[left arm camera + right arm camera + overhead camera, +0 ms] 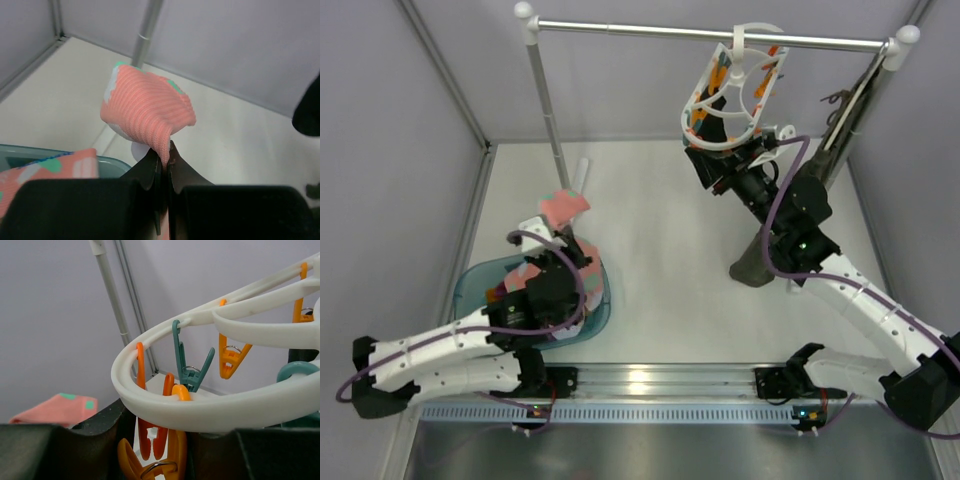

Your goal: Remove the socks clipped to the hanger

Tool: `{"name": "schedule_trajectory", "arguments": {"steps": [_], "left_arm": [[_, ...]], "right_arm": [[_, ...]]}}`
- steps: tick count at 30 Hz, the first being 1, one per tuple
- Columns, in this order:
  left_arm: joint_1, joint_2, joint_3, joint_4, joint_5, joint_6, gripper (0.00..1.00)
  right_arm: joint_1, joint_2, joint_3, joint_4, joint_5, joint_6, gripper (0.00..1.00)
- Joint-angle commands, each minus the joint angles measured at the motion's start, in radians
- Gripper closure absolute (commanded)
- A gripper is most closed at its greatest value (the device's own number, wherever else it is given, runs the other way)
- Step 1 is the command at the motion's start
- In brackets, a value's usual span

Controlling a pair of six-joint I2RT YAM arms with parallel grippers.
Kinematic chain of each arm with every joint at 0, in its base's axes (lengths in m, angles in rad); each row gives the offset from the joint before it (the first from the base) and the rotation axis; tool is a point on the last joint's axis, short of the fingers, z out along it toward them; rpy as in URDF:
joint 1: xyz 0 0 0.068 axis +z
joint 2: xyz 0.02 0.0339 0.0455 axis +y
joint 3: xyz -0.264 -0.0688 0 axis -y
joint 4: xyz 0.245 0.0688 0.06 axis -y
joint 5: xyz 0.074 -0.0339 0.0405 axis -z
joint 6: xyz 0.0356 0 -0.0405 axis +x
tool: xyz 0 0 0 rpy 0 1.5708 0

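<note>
My left gripper (563, 228) (165, 155) is shut on a pink sock (563, 207) (145, 107) with teal patches, holding it by one edge above the far rim of the teal basin (470, 285) (30, 150). More socks (525, 275) (45, 175) lie in that basin. The white hanger (730, 95) (200, 410) hangs tilted from the rail, and a black sock hangs from clips on it. Just under its lower rim, my right gripper (725, 160) (157, 440) has its jaws closed against a yellow-orange clip (172, 455), with a darker orange clip beside it.
The metal rail (710, 35) runs across the back on two posts, the left post (548, 100) standing behind the basin. A long olive garment (760, 255) hangs down at the right beside my right arm. Grey walls close in the back and both sides.
</note>
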Motion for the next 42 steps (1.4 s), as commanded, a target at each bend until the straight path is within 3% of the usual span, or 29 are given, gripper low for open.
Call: {"name": "schedule_trajectory", "arguments": {"steps": [1,5,6,7,9,11,12,13,15,18,20,22,25,29,36,38,41,42], "left_arm": [[0.088,-0.071,0.004,-0.079,-0.119,0.068,1.00],[0.182,-0.080,-0.060,-0.080,-0.209,0.091,0.99],[0.198,-0.080,-0.084,-0.082,-0.242,0.081,0.85],[0.217,-0.083,-0.104,-0.083,-0.234,0.073,0.83],[0.256,-0.094,-0.176,-0.082,-0.188,0.041,0.90],[0.317,-0.101,-0.275,-0.082,-0.078,-0.094,0.90],[0.399,-0.091,-0.303,-0.088,0.078,-0.170,0.86],[0.447,-0.075,-0.327,-0.108,0.079,-0.227,0.86],[0.529,-0.040,-0.380,-0.163,0.251,-0.362,0.83],[0.645,0.040,-0.407,-0.215,0.394,-0.523,0.90],[0.656,0.057,-0.377,-0.279,0.365,-0.570,0.92],[0.661,0.046,-0.360,-0.376,0.355,-0.690,0.85],[0.690,0.002,-0.407,-0.382,0.434,-0.789,0.76],[0.733,-0.047,-0.504,-0.405,0.538,-0.999,0.74],[0.747,-0.138,-0.518,-0.531,0.529,-1.226,0.71],[0.748,-0.176,-0.519,-0.533,0.538,-1.237,0.64],[0.750,-0.210,-0.487,-0.534,0.550,-1.181,0.32],[0.750,-0.221,-0.475,-0.534,0.552,-1.130,0.29]], "right_arm": [[-0.026,-0.037,-0.012,-0.028,-0.050,-0.020,0.89],[-0.039,-0.037,-0.017,-0.030,-0.060,-0.009,0.88],[-0.040,-0.034,-0.015,-0.030,-0.074,-0.009,0.89],[-0.042,-0.032,-0.010,-0.030,-0.077,-0.007,0.89],[-0.040,-0.031,-0.010,-0.031,-0.080,-0.012,0.89],[-0.043,-0.028,-0.013,-0.030,-0.080,-0.016,0.89],[-0.043,-0.029,-0.014,-0.031,-0.082,-0.018,0.89],[-0.043,-0.032,-0.014,-0.031,-0.085,-0.020,0.88],[-0.045,-0.037,-0.026,-0.027,-0.091,-0.026,0.89],[-0.046,-0.038,-0.044,-0.022,-0.091,-0.027,0.89],[-0.048,-0.038,-0.056,-0.014,-0.096,-0.027,0.89],[-0.056,-0.037,-0.066,-0.008,-0.099,-0.020,0.89],[-0.060,-0.034,-0.076,0.012,-0.110,-0.009,0.89],[-0.069,-0.032,-0.083,0.024,-0.128,0.010,0.89],[-0.079,-0.048,-0.095,0.018,-0.142,0.020,0.89],[-0.077,-0.052,-0.102,0.019,-0.145,0.022,0.89],[-0.079,-0.057,-0.107,0.012,-0.148,0.025,0.89],[-0.080,-0.058,-0.106,0.007,-0.149,0.023,0.89]]}}
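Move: The left hand holds the pink sock. The basket lies about 14 cm to its left, 5 cm back and 28 cm below. The pink sock already in the basket is some 12 cm left, 1 cm back and 27 cm below, and the foot of the stand's left post is about 13 cm ahead, 6 cm left, 30 cm below. From the right hand, the basket is some 30 cm left, 13 cm back and 41 cm down. Swing the left gripper left about 14 cm with the pink sock still pinched, then take it down some 24 cm to the sock pile in the basket. Turn the wrist counter-clockwise, tip the fingers down and roll the hand's left side under; open wide at the bottom. Keep the right fingers on the orange clip under the hanger's rim, easing down about 2 cm. ##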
